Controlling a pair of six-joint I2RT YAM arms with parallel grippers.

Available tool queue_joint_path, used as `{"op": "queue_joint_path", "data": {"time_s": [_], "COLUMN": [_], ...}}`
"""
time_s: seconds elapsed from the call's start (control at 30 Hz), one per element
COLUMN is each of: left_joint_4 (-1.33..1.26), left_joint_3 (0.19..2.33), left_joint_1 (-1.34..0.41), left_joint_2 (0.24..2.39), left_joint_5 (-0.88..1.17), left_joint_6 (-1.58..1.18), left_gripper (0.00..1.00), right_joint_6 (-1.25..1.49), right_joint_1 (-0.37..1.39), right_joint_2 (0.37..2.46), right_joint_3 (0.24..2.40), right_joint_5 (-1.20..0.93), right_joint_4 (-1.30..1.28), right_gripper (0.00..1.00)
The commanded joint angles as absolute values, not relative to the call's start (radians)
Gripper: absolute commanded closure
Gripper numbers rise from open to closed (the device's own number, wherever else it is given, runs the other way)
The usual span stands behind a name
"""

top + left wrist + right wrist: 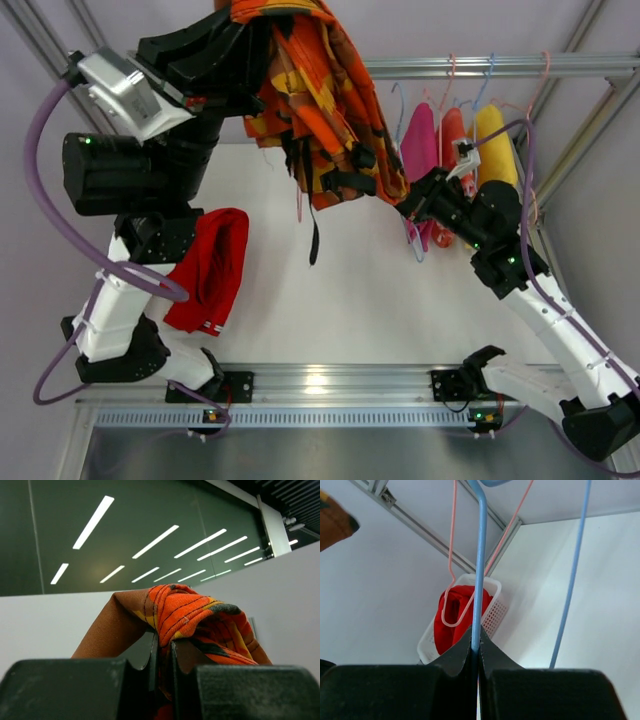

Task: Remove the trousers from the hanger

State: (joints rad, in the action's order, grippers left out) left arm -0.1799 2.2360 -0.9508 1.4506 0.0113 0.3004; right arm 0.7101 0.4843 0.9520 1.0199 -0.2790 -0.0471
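The orange trousers (320, 100), patterned black and yellow, hang in a bunch high at the back. My left gripper (164, 650) is raised and shut on their top fold (190, 612). Their lower right corner ends beside my right gripper (412, 205). That gripper (479, 645) is shut on the wire of a blue hanger (480, 555). Whether the cloth is still on the hanger I cannot tell. The red trousers (210, 265) lie folded at the left, partly under my left arm. The right wrist view shows them (457, 615) inside a white basket (495, 612).
Pink (418, 145), red (452, 150) and yellow (495, 145) garments hang on hangers from the metal rail (560, 66) at the back right, just behind my right arm. A pink wire hanger (452, 555) dangles beside the blue one. Black straps (315, 235) hang below the orange cloth.
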Motion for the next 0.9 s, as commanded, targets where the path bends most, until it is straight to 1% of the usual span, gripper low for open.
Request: {"op": "queue_joint_path", "data": {"time_s": [0.0, 0.13, 0.17, 0.27, 0.3, 0.33, 0.53, 0.7, 0.87], "left_joint_4": [-0.391, -0.341, -0.327, -0.304, -0.295, -0.291, -0.227, -0.138, -0.005], "left_joint_3": [2.289, 2.284, 2.273, 2.166, 2.092, 2.050, 1.803, 1.709, 1.576], "left_joint_1": [-0.951, -0.951, -0.951, -0.942, -0.915, -0.840, -0.677, -0.615, -0.563], "left_joint_2": [1.417, 1.356, 1.339, 1.237, 1.208, 1.150, 0.936, 0.812, 0.632], "left_joint_5": [0.034, 0.009, -0.024, -0.072, -0.095, -0.103, -0.182, -0.265, -0.347], "left_joint_6": [0.376, 0.457, 0.503, 0.596, 0.604, 0.612, 0.719, 0.798, 0.867], "left_gripper": [1.00, 1.00, 1.00, 1.00, 1.00, 1.00, 1.00, 1.00, 1.00], "right_joint_6": [0.673, 0.664, 0.661, 0.655, 0.652, 0.649, 0.629, 0.623, 0.617], "right_joint_1": [0.491, 0.491, 0.491, 0.491, 0.491, 0.491, 0.491, 0.494, 0.499], "right_joint_2": [0.951, 0.950, 0.950, 0.946, 0.946, 0.946, 0.965, 0.994, 1.023], "right_joint_3": [1.025, 1.028, 1.031, 1.038, 1.040, 1.045, 1.069, 1.081, 1.095], "right_joint_5": [-0.271, -0.273, -0.275, -0.278, -0.278, -0.281, -0.287, -0.290, -0.290], "right_joint_4": [-0.031, -0.035, -0.037, -0.040, -0.043, -0.049, -0.058, -0.051, -0.048], "right_gripper": [1.00, 1.00, 1.00, 1.00, 1.00, 1.00, 1.00, 1.00, 1.00]}}
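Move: The multicoloured trousers are already off the hanger, pinched in my raised left hand. The white basket they are going to lies about 30 cm to this hand's left, some 11 cm farther out and roughly 75 cm below. The red trousers already in it are some 23 cm left, 11 cm ahead; the empty pink hanger is about 16 cm ahead, 2 cm right and 27 cm lower. From my right hand, the basket is about 47 cm left, 2 cm ahead, 35 cm down. I swing my left hand left towards the basket side, about 25 cm, keeping the fingers pinched on the trousers. It first lifts slightly, then sinks to end some 10 cm lower, drawing back about 6 cm while the hand turns roughly 55 degrees counter-clockwise. My right hand keeps its grip on the empty blue hanger, easing down and slightly forward by a couple of centimetres late on. ##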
